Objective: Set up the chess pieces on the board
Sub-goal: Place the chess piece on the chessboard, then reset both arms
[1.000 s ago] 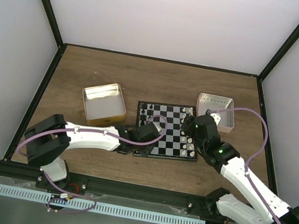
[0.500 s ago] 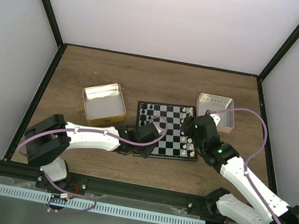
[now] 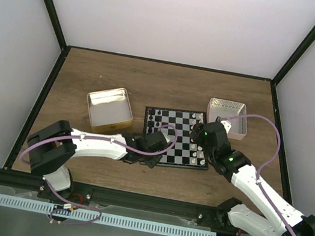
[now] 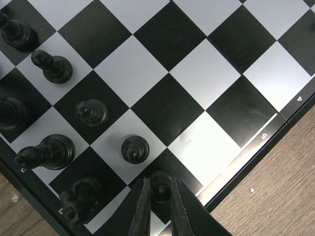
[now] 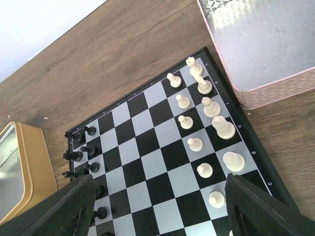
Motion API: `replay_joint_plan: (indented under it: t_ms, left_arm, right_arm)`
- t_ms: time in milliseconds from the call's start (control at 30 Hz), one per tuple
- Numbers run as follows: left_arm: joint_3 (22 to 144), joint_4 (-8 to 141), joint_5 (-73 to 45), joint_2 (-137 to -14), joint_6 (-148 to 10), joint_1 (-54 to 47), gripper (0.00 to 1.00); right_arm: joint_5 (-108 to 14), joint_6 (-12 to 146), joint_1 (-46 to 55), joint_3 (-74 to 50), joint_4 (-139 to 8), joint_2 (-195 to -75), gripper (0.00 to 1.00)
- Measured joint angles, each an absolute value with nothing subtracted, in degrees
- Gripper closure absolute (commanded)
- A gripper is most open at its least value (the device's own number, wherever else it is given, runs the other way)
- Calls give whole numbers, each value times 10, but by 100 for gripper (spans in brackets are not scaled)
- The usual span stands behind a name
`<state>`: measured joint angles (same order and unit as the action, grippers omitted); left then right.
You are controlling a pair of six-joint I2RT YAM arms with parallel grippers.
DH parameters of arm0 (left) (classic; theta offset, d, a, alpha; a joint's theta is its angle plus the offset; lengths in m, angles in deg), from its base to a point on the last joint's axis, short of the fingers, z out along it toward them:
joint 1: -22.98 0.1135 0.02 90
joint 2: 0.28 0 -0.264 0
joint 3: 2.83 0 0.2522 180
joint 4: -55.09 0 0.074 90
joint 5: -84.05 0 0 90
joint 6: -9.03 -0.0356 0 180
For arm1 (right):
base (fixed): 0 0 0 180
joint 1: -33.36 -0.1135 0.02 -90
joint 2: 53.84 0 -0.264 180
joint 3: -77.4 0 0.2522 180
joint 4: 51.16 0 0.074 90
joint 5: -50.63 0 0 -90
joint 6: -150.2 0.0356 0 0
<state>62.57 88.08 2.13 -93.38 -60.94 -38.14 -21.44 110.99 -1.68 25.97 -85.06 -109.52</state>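
Observation:
The board (image 3: 182, 136) lies at mid-table, with black chess pieces (image 3: 156, 116) along its left side and white ones (image 3: 197, 152) along its right. In the left wrist view my left gripper (image 4: 160, 194) has its fingers opening slightly around a black pawn (image 4: 161, 187), which stands on a dark square near the board's corner. More black pieces stand close by: a pawn (image 4: 135, 149), another pawn (image 4: 91, 112) and a knight (image 4: 78, 201). My right gripper (image 5: 157, 211) hangs open above the board (image 5: 147, 147), holding nothing, over the white pieces (image 5: 211, 108).
A gold tin (image 3: 109, 109) sits left of the board and a pink tin (image 3: 228, 115) at its far right corner. In the left wrist view the board's dark rim (image 4: 275, 130) meets bare wood.
Both arms have barely shifted. The left fingers stay around the black pawn at the board's near left corner, and the right gripper stays open.

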Motion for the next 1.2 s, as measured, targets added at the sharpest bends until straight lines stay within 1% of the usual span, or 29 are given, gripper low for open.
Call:
replay_joint_plan:
  t_ms: [167,267,367,433,533,600,700,800,867,900,1067,1200]
  left_arm:
    - [626,884,18,-934,-618,-381,82]
    - [626,886,12,-934,-620,-381,74]
    - [626,890,10,-929,-621,-381,64]
    - [626,895,10,-919,-620,-381,59]
    - [627,904,10,-888,-619,-381,51]
    - [629,908,9,-856,-619,-381,44]
    - [634,908,9,-799,-615,-381,33]
    - [637,909,17,-726,-612,-381,20]
    - [637,908,30,-667,-606,-381,4]
    - [637,908,38,-639,-604,-381,0]
    - [631,903,91,-466,-581,-381,0]
    - [619,920,149,-354,-567,-381,0]
  right_arm:
    - [-214,1113,-17,260,-850,-1095,26]
    - [-214,1113,-17,260,-851,-1094,26]
    - [-215,1113,-17,260,-851,-1091,25]
    - [-215,1114,-17,260,-852,-1086,23]
    - [-221,1111,-17,260,-854,-1074,13]
    - [-229,1096,-17,260,-855,-1058,5]
    - [-230,1067,-17,259,-864,-1011,0]
    - [-227,1039,-16,247,-883,-958,0]
    - [-223,1022,-16,225,-903,-929,0]
    - [-219,1016,-16,213,-913,-918,0]
    - [-183,994,-16,116,-996,-885,0]
    - [-146,984,-16,50,-1061,-868,0]
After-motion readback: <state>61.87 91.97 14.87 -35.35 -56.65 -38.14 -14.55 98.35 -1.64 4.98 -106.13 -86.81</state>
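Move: Directly between the left fingertips, about 1 cm below the hand point, the last black pawn stands on its near-edge square. The next black pawn is some 3 cm ahead of it, and the knight some 3 cm ahead and 3 cm to its left. The empty tan box lies about 15 cm ahead and 19 cm left of the left hand. From the right hand the last pawn is roughly 8 cm back, 16 cm left and 13 cm below. Letting go of the last black pawn, the left fingers part slowly almost in place, then spread wide as the hand climbs fast, about 31 cm up, drifting some 12 cm left off the board; the wrist swings the fingers up towards forward-right. The empty right hand also lifts about 19 cm, backing off rightward from over the board, tilting up and opening fully. ##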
